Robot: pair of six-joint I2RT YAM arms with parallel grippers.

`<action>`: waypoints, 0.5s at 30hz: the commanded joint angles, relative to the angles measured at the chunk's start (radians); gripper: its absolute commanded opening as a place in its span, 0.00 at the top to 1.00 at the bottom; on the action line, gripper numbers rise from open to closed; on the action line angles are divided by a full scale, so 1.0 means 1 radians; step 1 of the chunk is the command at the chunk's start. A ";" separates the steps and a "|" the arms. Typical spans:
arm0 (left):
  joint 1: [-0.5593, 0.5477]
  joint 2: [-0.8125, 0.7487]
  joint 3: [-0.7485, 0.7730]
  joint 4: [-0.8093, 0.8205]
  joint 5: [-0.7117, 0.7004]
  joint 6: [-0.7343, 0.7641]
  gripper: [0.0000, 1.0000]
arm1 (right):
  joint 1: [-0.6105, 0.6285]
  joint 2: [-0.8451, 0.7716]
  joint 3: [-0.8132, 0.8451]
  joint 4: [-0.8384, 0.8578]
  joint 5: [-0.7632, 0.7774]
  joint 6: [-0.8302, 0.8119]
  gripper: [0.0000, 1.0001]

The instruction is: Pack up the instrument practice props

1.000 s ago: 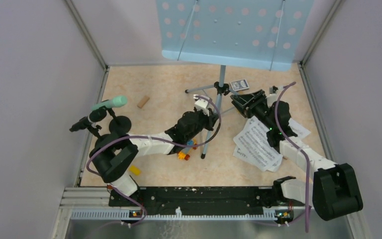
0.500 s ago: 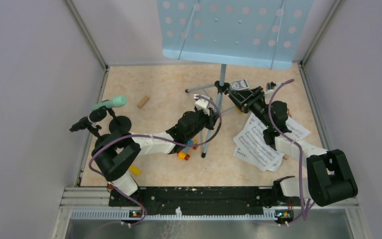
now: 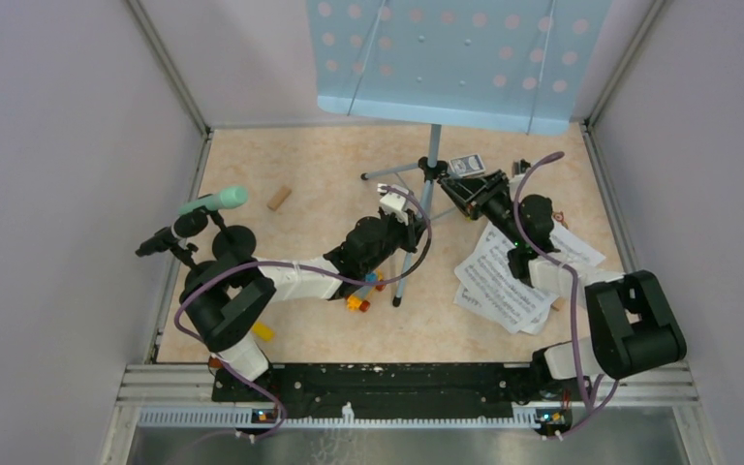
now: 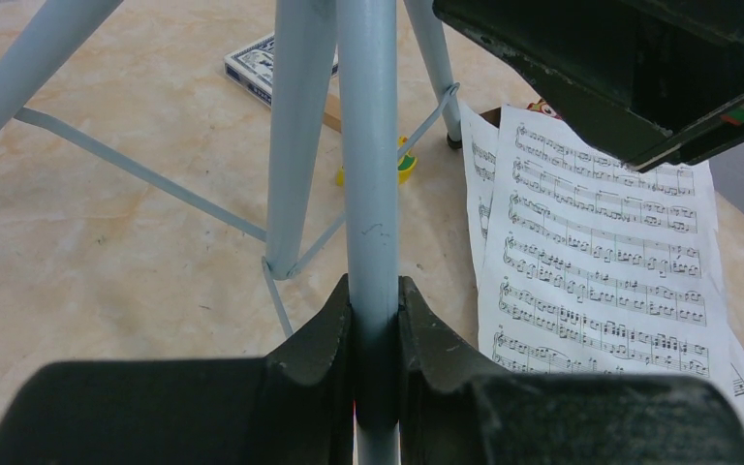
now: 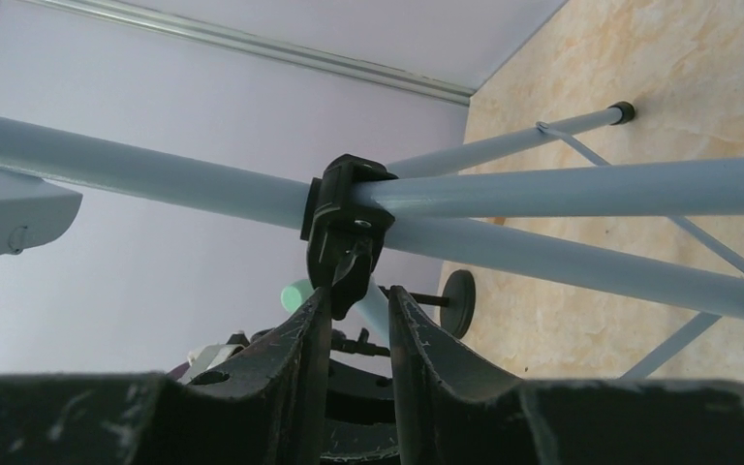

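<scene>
The pale-blue music desk (image 3: 455,58) stands at the back on its silver pole (image 3: 433,145). My left gripper (image 4: 376,320) is shut on one tripod leg (image 4: 368,174); from above it sits at mid-table (image 3: 399,225). My right gripper (image 5: 354,300) reaches the tripod hub (image 3: 433,174). Its jaws stand narrowly apart around the lever of the black clamp (image 5: 349,213), with a gap on the right side. White sheet-music pages (image 3: 504,276) lie under the right arm. The mint-green microphone (image 3: 215,201) and black microphone (image 3: 160,240) rest in their holders (image 3: 235,239) at the left.
A blue card box (image 3: 467,165) lies beside the tripod hub. A tan block (image 3: 278,199) sits at the back left. Toy bricks (image 3: 358,302) lie under the left arm, and a yellow one (image 3: 263,331) near its base. Walls close in three sides.
My right gripper shifted slightly at the tripod hub, and its jaws narrowed around the clamp lever. The left gripper kept its hold on the leg.
</scene>
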 commanded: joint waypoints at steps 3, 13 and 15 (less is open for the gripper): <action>-0.005 0.031 -0.036 -0.083 0.010 0.082 1.00 | 0.012 0.056 0.081 0.082 -0.026 -0.013 0.74; -0.005 0.003 -0.046 -0.108 0.005 0.091 1.00 | 0.013 0.063 0.112 0.075 -0.059 -0.152 1.00; -0.005 -0.010 -0.054 -0.116 0.004 0.092 1.00 | 0.022 0.048 0.103 0.072 -0.059 -0.252 1.00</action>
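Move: The black knob on the stand's tripod hub is almost between the right hand's parted tips, about 2 cm ahead, 1 cm left and 1 cm higher. The hub itself is some 4 cm straight ahead and 1 cm up; the leg in the left hand's grip is about 5 cm back, 4 cm left and 7 cm down; the card box is roughly 18 cm out, 6 cm right and 22 cm below. From the left hand the knob lies about 7 cm ahead, 3 cm right and 8 cm above. The right hand eases forward and to its left towards the hub, rising a little, some 1.5 cm in all, so that the knob comes in between its part-open fingertips, and then they close nearly shut and pinch it. Meanwhile the left hand stays in place with its grip still on the tripod's near leg, steadying the stand, and the right wrist barely turns. ##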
